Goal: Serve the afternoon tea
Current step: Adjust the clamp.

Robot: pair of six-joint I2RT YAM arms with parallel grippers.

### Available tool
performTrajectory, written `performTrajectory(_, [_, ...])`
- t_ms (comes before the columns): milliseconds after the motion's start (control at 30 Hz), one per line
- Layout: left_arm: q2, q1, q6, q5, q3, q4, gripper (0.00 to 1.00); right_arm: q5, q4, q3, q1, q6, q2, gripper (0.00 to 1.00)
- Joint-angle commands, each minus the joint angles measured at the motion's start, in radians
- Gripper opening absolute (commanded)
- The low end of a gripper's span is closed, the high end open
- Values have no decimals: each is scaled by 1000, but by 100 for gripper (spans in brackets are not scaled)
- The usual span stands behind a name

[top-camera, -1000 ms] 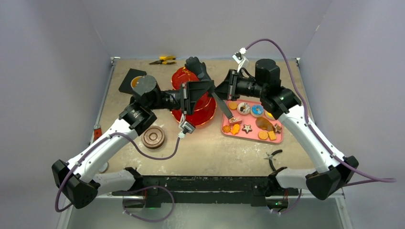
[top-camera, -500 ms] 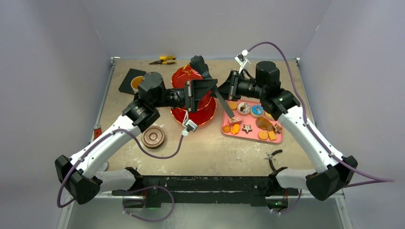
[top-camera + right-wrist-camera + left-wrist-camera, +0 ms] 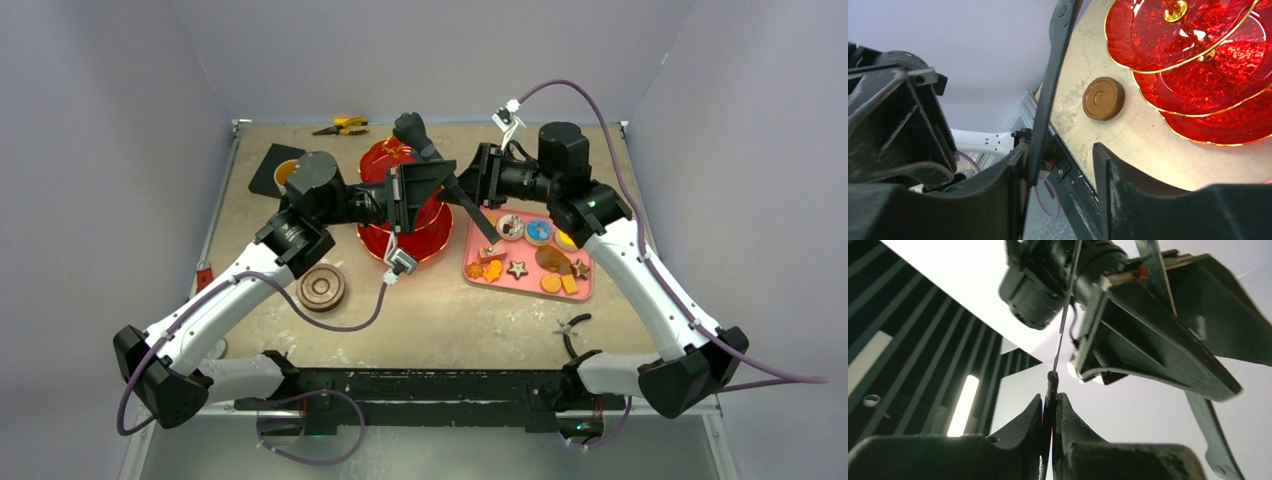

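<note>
The red three-tier stand [image 3: 432, 238] with gold rims stands mid-table, its tiers [image 3: 1198, 65] bare in the right wrist view. Both grippers meet just above it. The black tongs [image 3: 478, 225] slant down toward the pink tray. My left gripper [image 3: 1050, 397] is shut on the tongs' thin edge [image 3: 1052, 382]. My right gripper [image 3: 1058, 150] stands open, and one tong arm [image 3: 1053, 75] leans against its left finger. Pastries and biscuits [image 3: 540, 232] lie on the tray. A stack of brown saucers [image 3: 321, 287] sits at the front left, also in the right wrist view [image 3: 1104, 98].
The pink tray [image 3: 586, 288] lies right of the stand. A copper cup [image 3: 285, 172] on a black square sits at the back left. Yellow pliers [image 3: 345, 125] lie at the far edge and black pliers [image 3: 572, 330] at the front right.
My right gripper has opened and let go of the tongs, which my left gripper still holds. The left arm has shifted slightly to the right.
</note>
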State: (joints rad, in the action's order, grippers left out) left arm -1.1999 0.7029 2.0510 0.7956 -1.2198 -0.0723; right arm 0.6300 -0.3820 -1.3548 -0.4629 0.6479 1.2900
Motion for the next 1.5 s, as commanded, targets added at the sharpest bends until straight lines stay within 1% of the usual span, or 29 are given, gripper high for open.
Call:
performTrajectory(0, [116, 69, 2, 145, -63, -394, 0, -134, -107, -29, 44, -109, 53, 59])
performTrajectory(167, [123, 69, -123, 36, 1, -474, 0, -191, -143, -102, 51, -120, 31, 88])
performTrajectory(200, [130, 69, -144, 19, 17, -476, 0, -198, -144, -119, 59, -120, 25, 92])
performTrajectory(267, [149, 69, -186, -2, 56, -474, 0, -195, -140, -164, 75, -123, 17, 98])
performTrajectory(400, [198, 69, -252, -3, 130, -427, 0, -154, -124, -264, 87, -134, 16, 99])
performTrajectory(500, [227, 69, -327, 0, 172, -400, 0, -110, -122, -305, 89, -159, 15, 99])
performTrajectory(567, [241, 69, -356, -11, 187, -370, 0, -65, -97, -300, 90, -176, 0, 99])
performTrajectory(700, [257, 69, -418, -16, 223, -371, 0, 82, -9, -263, 90, -172, -25, 99])
performTrajectory(767, [262, 69, -435, -9, 238, -372, 0, 84, 14, -241, 90, -165, -32, 99])
performTrajectory(833, [269, 71, -494, -4, 237, -372, 0, 73, 31, -211, 90, -182, -45, 99])
performTrajectory(867, [273, 73, -537, 1, 232, -370, 0, 69, 51, -186, 90, -196, -58, 99])
performTrajectory(933, [279, 75, -681, 10, 209, -365, 0, 51, 103, -123, 90, -233, -96, 99])
performTrajectory(1033, [275, 76, -994, -13, 147, -363, 0, 42, 194, -24, 89, -310, -170, 99])
performTrajectory(1133, [244, 76, -1329, -128, 54, -328, 0, 67, 354, 135, 90, -411, -278, 99])
performTrajectory(1167, [227, 76, -1394, -162, 18, -285, 0, 76, 423, 224, 89, -434, -335, 99])
performTrajectory(1233, [206, 75, -1514, -192, -41, -210, 0, 108, 582, 342, 89, -456, -419, 99])
performTrajectory(1300, [184, 75, -1624, -201, -79, -166, 0, 145, 695, 396, 90, -483, -471, 99])
performTrajectory(1367, [169, 75, -1718, -193, -108, -122, 0, 221, 719, 398, 89, -505, -487, 99])
performTrajectory(1467, [162, 75, -1832, -170, -113, -98, 0, 302, 705, 360, 89, -551, -484, 99])
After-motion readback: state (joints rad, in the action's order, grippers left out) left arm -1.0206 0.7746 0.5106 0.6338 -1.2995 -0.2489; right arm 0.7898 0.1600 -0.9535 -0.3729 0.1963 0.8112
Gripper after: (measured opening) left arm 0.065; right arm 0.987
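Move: The left fingers pinch the upper leg of the tongs-like clamp, whose middle lies about 2 cm to their right, level fore and aft, and 5 cm below. It is some 5 cm above the opening right hand, 2 cm back and 1 cm to its right. From the left hand, the red tiered stand is about 11 cm ahead, 8 cm left and 30 cm below; the pink tray is 5 cm ahead, 17 cm right and 45 cm down. The right hand lets the clamp's lower leg go, its already parting fingers spreading fully as it climbs about 9 cm and eases right, then it draws back some 8 cm while the wrist swings about 55 degrees to bring the fingers up out of their downward slant. The left hand keeps its pinch on the upper leg, rises and draws back about 7 cm and slightly left, away from the right hand, then late on rolls roughly 70 degrees about its rightward-pointing fingers, so that the clamp's back-pointing bend comes up and its lower leg swings back towards the bases. ##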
